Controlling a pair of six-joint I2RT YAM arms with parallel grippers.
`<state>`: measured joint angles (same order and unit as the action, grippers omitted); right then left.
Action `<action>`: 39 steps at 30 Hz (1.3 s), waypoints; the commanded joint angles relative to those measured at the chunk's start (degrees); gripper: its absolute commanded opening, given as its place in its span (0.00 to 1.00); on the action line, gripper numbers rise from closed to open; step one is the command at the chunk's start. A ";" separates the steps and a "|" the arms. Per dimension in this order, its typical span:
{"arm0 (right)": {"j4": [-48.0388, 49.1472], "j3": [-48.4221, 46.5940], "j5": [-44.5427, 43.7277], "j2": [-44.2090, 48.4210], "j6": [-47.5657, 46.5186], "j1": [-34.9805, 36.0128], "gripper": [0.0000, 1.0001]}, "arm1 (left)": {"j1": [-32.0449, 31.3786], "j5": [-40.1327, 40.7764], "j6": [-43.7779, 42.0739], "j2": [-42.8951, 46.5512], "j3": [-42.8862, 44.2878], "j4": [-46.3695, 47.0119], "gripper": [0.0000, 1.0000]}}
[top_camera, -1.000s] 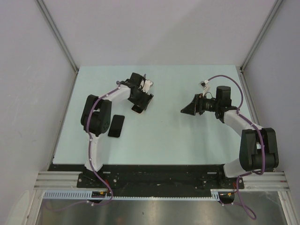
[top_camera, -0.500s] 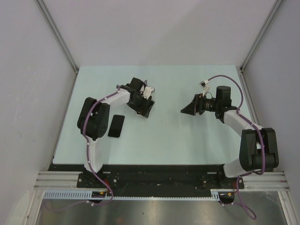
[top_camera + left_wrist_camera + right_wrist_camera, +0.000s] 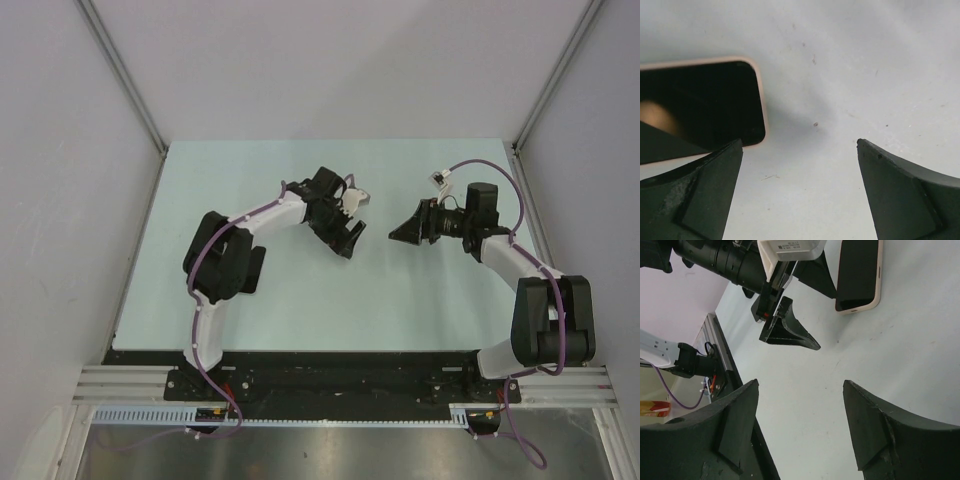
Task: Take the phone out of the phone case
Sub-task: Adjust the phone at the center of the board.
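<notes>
A phone with a black screen sits in a pinkish phone case point(image 3: 858, 274) flat on the table. In the left wrist view a corner of the phone case point(image 3: 700, 102) lies just beyond my left finger, outside the jaws. My left gripper point(image 3: 799, 141) is open over bare table; in the top view it point(image 3: 345, 238) covers the phone. My right gripper point(image 3: 801, 381) is open and empty, pointing at the left gripper point(image 3: 790, 332) across a small gap. From above the right gripper point(image 3: 402, 233) hovers right of centre.
A second flat black slab point(image 3: 256, 270) lies on the table by the left arm's base link, partly hidden by it. Grey walls close in the table point(image 3: 400, 290) on three sides. The metal rail point(image 3: 340, 385) carrying both bases runs along the near edge.
My left arm has swung right toward the table's centre, ending close to the right gripper. The right gripper has barely shifted. Both stay open.
</notes>
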<state>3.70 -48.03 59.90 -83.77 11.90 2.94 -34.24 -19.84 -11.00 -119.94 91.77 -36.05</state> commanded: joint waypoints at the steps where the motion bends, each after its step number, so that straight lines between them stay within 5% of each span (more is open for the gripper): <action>1: 1.83 -1.19 3.11 1.68 0.66 -0.56 0.74 | 0.22 -4.42 -1.12 1.99 4.73 0.10 1.00; 7: 3.24 -1.19 6.63 1.24 1.11 -1.71 0.82 | 1.10 -4.08 -7.26 9.01 3.25 2.04 1.00; 12: 3.42 -1.19 6.46 1.15 1.02 -1.80 1.00 | 3.30 -1.61 -23.42 11.48 3.42 3.09 1.00; 22: 3.06 -1.19 5.58 0.80 1.02 -1.97 1.00 | 4.53 9.45 -53.14 6.83 1.48 3.27 1.00; 30: 2.54 -1.19 5.23 1.33 0.32 -1.89 1.00 | 5.23 17.63 -46.76 -0.72 9.82 5.98 1.00; 39: 2.10 -1.19 4.96 1.85 -0.21 -1.97 1.00 | 5.59 24.18 -32.16 -1.51 6.48 24.62 1.00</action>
<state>5.13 -48.03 64.95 -83.77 12.99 1.21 -28.56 -2.55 -50.19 -121.49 97.62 -21.10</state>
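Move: The phone lies some 8 cm ahead of the open left gripper and 6 cm to its left, about 3 cm below, its near end only a few centimetres from the fingers. The other phone is about 29 cm left and 8 cm back, equally low. From the right gripper the phone is roughly 21 cm left, 8 cm ahead and 15 cm down. Bring the left gripper up and forward from the phone's near end, over it and out towards its far end: about 15 cm forward and 6 cm left, rising some 10 cm, sinking again, then lifting slightly. Keep its fingers wide open and swing the tips outward, some 45 degrees of turn. Meanwhile open the right gripper fully, almost in place. ##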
